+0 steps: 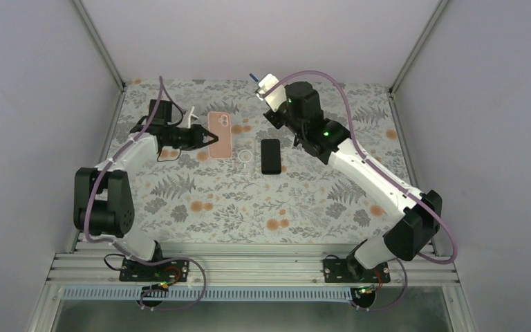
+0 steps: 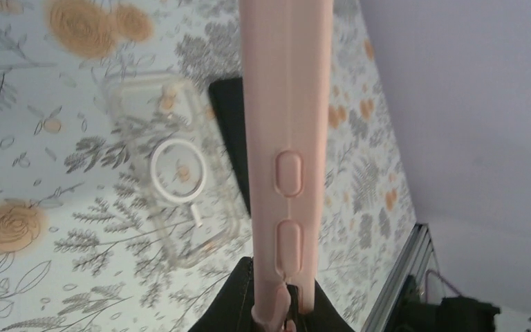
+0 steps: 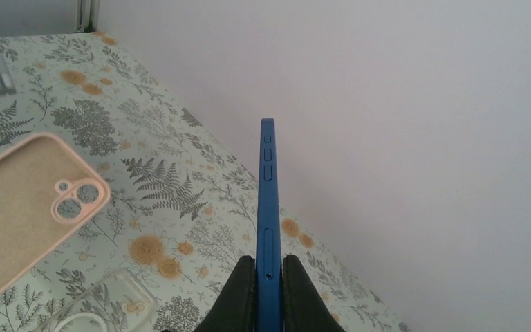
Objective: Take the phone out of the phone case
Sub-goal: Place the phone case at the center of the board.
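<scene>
The blue phone (image 3: 268, 194) is out of its case and stands edge-on between the pads of my right gripper (image 3: 268, 287), which is shut on it. In the top view that gripper (image 1: 265, 93) holds the phone (image 1: 252, 76) up near the back wall. The empty pink phone case (image 1: 220, 135) is at the back left of centre. My left gripper (image 1: 209, 137) is shut on its left edge. In the left wrist view the case (image 2: 287, 124) is edge-on, with the gripper (image 2: 285, 315) clamped on its rim. The right wrist view shows the case's bare inside (image 3: 21, 207).
A clear case with a white ring (image 1: 247, 158) lies just right of the pink case, but left of it in the left wrist view (image 2: 173, 173). A black phone-shaped slab (image 1: 270, 156) lies beside it. The table is covered by a floral mat (image 1: 249, 207), with walls on three sides.
</scene>
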Robot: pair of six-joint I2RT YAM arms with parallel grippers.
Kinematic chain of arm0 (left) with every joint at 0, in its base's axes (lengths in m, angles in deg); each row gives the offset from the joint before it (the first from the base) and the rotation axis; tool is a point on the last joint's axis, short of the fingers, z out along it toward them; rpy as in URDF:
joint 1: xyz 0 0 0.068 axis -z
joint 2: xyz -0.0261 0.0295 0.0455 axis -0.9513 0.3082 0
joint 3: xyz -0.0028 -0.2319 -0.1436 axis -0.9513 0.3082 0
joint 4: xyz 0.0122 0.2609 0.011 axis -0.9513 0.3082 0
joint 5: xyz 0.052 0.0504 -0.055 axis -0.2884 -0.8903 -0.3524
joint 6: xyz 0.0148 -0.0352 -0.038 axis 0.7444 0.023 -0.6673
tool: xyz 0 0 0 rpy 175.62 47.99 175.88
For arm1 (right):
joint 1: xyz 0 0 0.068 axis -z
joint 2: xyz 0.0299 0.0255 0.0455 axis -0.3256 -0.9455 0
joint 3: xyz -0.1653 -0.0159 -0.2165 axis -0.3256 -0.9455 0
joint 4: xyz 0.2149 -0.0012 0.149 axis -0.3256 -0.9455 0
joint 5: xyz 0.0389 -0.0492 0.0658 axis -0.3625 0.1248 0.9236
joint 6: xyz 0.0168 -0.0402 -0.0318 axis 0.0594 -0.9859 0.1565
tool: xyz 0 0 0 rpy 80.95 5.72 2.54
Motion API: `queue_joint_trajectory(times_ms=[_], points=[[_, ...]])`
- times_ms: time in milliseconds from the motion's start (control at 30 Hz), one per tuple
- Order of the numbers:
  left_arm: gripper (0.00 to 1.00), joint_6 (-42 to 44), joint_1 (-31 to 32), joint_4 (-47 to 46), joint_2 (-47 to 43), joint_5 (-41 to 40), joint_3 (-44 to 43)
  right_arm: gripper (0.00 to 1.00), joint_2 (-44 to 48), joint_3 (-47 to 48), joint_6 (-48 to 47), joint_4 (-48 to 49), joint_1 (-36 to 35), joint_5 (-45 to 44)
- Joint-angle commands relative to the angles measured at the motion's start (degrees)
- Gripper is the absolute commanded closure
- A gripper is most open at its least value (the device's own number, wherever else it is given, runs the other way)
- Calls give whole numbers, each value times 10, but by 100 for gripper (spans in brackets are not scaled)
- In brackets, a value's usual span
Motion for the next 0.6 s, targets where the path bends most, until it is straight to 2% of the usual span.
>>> queue_joint_trajectory(times_ms=[0,567], points=[[98,114,-2,74,43,17,-17,96,17,-3,15,23,3,-2],[98,91,-6,61,146,-26,-33,96,4,-2,23,20,4,-1]])
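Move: The pink phone case, already emptied and held by its left edge, goes to the bare strip of board just left of the clear case. That spot is about 3 cm to the left hand's right, 2 cm ahead and 17 cm below. The clear case lies roughly 10 cm right and 4 cm ahead, the black phone about 20 cm right and 3 cm ahead, both at board level. From the right hand, the spot is some 12 cm left, level ahead, about 34 cm down. The pink case is carried almost straight down by the left hand, about 9 cm towards the board beside the clear case, its far end dipping some 10 degrees on the way. The left fingers keep their pinch on its side edge. The right hand holds still, high up, with the blue phone still pinched. ##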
